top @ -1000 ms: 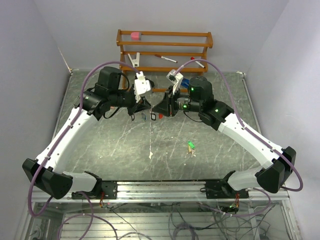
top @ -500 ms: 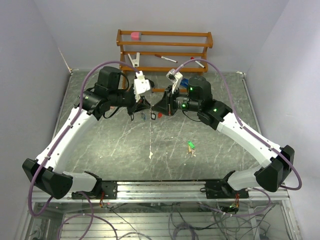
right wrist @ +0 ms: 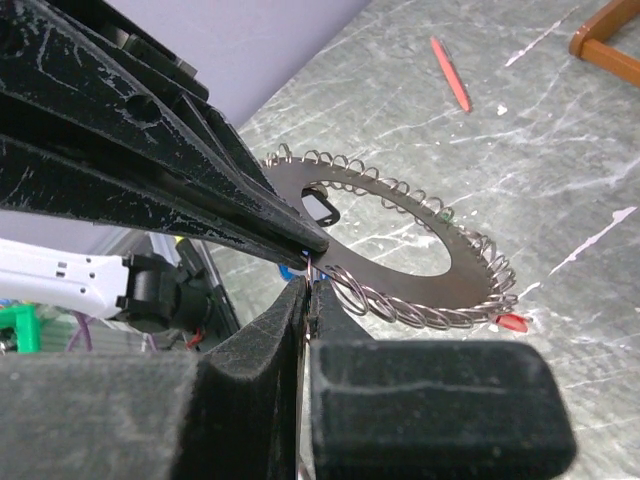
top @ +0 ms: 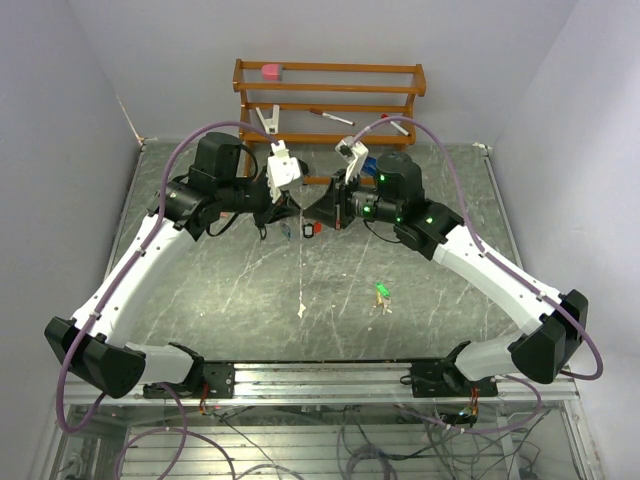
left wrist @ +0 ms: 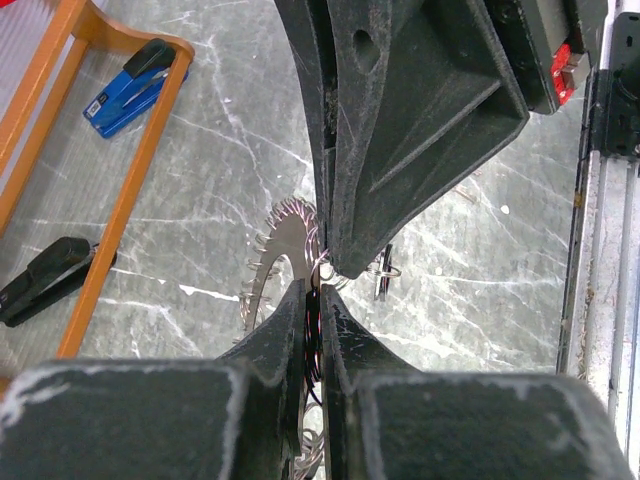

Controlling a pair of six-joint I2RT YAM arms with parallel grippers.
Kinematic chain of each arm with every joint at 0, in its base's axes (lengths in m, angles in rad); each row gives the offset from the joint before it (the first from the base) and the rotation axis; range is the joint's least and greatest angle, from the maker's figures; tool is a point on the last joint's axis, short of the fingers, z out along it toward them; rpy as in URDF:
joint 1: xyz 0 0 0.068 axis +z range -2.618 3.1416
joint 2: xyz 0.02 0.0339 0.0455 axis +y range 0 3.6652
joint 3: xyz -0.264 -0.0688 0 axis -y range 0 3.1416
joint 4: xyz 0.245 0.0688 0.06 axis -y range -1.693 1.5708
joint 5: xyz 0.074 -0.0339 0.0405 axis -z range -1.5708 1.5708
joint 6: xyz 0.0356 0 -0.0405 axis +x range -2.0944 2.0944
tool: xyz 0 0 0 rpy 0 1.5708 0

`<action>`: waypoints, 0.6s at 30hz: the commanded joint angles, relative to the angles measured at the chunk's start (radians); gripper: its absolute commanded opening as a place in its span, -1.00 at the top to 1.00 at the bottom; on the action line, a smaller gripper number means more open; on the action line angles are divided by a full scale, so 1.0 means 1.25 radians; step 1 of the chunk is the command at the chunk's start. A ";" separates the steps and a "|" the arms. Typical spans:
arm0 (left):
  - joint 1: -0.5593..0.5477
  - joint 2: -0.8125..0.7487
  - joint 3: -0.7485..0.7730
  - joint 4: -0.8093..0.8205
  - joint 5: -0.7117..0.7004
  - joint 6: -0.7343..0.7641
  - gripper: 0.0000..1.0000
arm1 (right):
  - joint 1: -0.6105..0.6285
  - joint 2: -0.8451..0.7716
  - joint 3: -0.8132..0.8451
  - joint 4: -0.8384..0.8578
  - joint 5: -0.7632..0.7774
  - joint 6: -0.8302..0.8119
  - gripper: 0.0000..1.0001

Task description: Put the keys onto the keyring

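The keyring (right wrist: pixel 400 240) is a flat silver hoop fringed with small wire loops. It hangs above the table between both arms and also shows in the left wrist view (left wrist: pixel 285 250). My left gripper (top: pixel 297 212) (left wrist: pixel 315 295) is shut on its rim. My right gripper (top: pixel 318 215) (right wrist: pixel 310 285) is shut on a thin wire loop at the hoop's edge, tip to tip with the left fingers. Small blue (top: pixel 287 232) and red (top: pixel 307 230) key tags dangle below. A green-headed key (top: pixel 381 292) lies on the table, near the right arm.
A wooden rack (top: pixel 330 90) stands at the back with a pink item, a clip and pens. A blue stapler (left wrist: pixel 130 85) and a black object (left wrist: pixel 50 280) lie by its rail. A red pen (right wrist: pixel 450 75) lies on the table. A white scrap (top: pixel 301 311) lies near the middle.
My right gripper has moved a little left, closing onto the left gripper's tip at the keyring. The left arm has barely moved.
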 commanded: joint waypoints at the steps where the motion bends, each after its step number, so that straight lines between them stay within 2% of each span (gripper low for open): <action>1: -0.002 -0.006 0.009 0.050 -0.022 0.006 0.64 | -0.002 0.017 0.013 -0.009 0.040 0.071 1.00; 4: -0.002 0.007 0.018 0.043 -0.043 0.011 0.43 | -0.002 0.025 0.031 -0.086 0.095 0.133 1.00; 7: -0.002 0.022 0.027 0.030 -0.046 0.016 0.32 | -0.003 0.013 0.030 -0.134 0.145 0.201 1.00; 12: -0.002 0.043 0.034 0.035 -0.042 0.008 0.25 | -0.002 -0.005 0.012 -0.165 0.177 0.282 1.00; 18: -0.003 0.073 0.053 0.034 0.002 -0.046 0.28 | -0.002 -0.005 -0.003 -0.228 0.239 0.386 1.00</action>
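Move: The keyring hangs on edge between both my hands: its middle is about 3 cm ahead of my right hand, 3 cm to its left and 7 cm below. From that hand the red key dangles roughly 3 cm ahead and 13 cm down, the blue key about 5 cm left and 12 cm down. The green-tagged keys lie on the table some 18 cm right, 7 cm back and 30 cm below. For my left hand the keyring's middle is about 3 cm ahead and 7 cm down. My left fingers open partway and let go of the keyring's rim, that hand easing about 2 cm forward and nearly as far down. My right hand, still pinching the rim, carries the keyring down about 5 cm and a little right, out from between the left fingers, while the wrist tips down some 25 degrees and swings about 20 degrees clockwise. ##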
